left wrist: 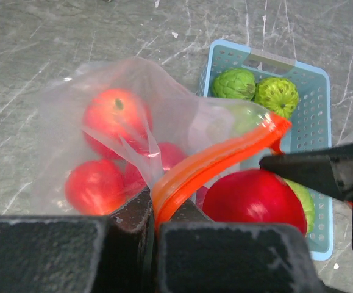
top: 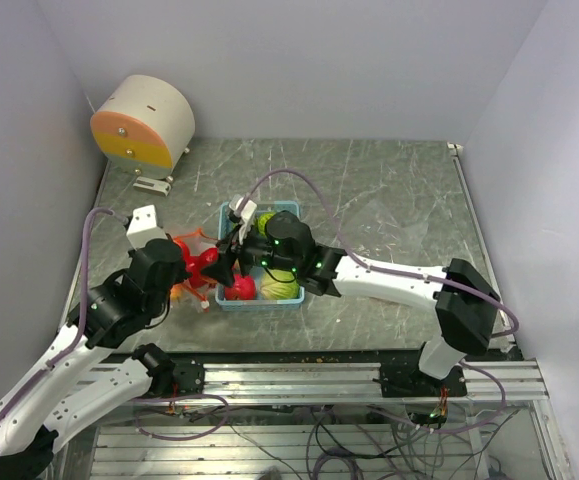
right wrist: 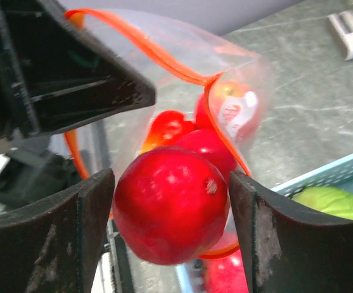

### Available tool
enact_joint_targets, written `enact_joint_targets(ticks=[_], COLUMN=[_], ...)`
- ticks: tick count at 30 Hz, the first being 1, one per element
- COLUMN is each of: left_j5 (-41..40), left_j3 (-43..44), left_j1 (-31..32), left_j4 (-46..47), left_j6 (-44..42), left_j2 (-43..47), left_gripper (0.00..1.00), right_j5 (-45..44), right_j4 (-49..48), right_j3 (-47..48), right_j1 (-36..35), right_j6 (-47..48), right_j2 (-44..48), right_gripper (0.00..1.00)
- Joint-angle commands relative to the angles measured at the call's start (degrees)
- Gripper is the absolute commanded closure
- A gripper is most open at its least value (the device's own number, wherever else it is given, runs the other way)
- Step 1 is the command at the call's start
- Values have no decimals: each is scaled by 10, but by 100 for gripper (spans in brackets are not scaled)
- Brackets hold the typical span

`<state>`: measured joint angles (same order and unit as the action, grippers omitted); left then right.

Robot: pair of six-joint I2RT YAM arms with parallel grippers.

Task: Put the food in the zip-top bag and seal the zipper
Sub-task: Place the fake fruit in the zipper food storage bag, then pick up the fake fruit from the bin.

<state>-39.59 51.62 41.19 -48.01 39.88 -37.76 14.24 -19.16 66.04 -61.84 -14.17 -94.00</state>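
The clear zip-top bag (left wrist: 133, 79) lies left of the light blue basket (left wrist: 313, 79) with a few red fruits (left wrist: 115, 116) inside. My left gripper (left wrist: 153, 213) is shut on the orange zipper (left wrist: 213, 162), holding the mouth up. My right gripper (right wrist: 170, 177) is opening around a glossy red fruit (right wrist: 171, 204) right at the bag's mouth (right wrist: 164, 55). That fruit (left wrist: 252, 198) also shows in the left wrist view, just beside the zipper. Two green fruits (left wrist: 255, 88) sit at the basket's far end. From above, both grippers meet at the basket's left edge (top: 231, 268).
A round white and orange-yellow drum (top: 144, 125) stands at the back left of the grey table (top: 389, 200). White walls close in the sides and back. A metal rail (top: 369, 375) runs along the near edge. A purple cable (top: 299, 180) arcs over the basket.
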Motion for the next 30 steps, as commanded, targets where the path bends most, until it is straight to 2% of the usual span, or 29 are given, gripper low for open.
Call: enact_joint_targets(ticks=[1,2,3,11,14,18,23,30], left_j5=[8,6,4,2,-1,-28,-75,-109], left_j3=[2,2,1,-5,0,19,53,86], left_j1=[-1,-1,-2,-1,-1,-1,-2,-2], left_j4=[13,13,11,18,13,-4,-30,-57], left_j6=[1,0,0,0,3,2,-8,-15], left_j2=[13,14,16,14,14,26,47,63], left_gripper=[93,93,93,93,93,93,93,93], right_j5=[-81,-85,-86,-98,-170,-263,-254,-238], right_j4=[-12,-11,-9,3,28,111,142,148], right_j3=[39,39,38,0,-30,-63,-114,-98], right_j1=[-8,-10,-12,-22,-22,-18,-11,-9], right_j6=[23,24,27,18,-8,-22,-61,-64], right_j2=[-11,-8,-3,82,128,158,168,123], right_gripper=[11,2,0,0,0,0,0,1])
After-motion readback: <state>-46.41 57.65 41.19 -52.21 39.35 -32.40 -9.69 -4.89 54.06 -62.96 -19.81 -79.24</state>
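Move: The right hand holds a red fruit in the zip bag's mouth, whose middle lies about 2 cm to its left, level with it. The loose red fruit in the basket is roughly 7 cm right, 1 cm back and 10 cm below; at that depth, the near cabbage sits 17 cm right, straight across, and the far cabbage 7 cm right, 8 cm forward. From the left hand, which pinches the rim, the mouth is some 5 cm right, 2 cm forward and 2 cm lower. Easing barely 1.5 cm forward at the bag's mouth, the right fingers spread wide and let go of the red fruit, then arc up and to the right away from the bag and down over the basket towards the loose red fruit, ending about 10 cm farther right, open, turned some 25 degrees clockwise. The left hand keeps its pinch on the orange rim and late on raises the bag, drawing it left. ##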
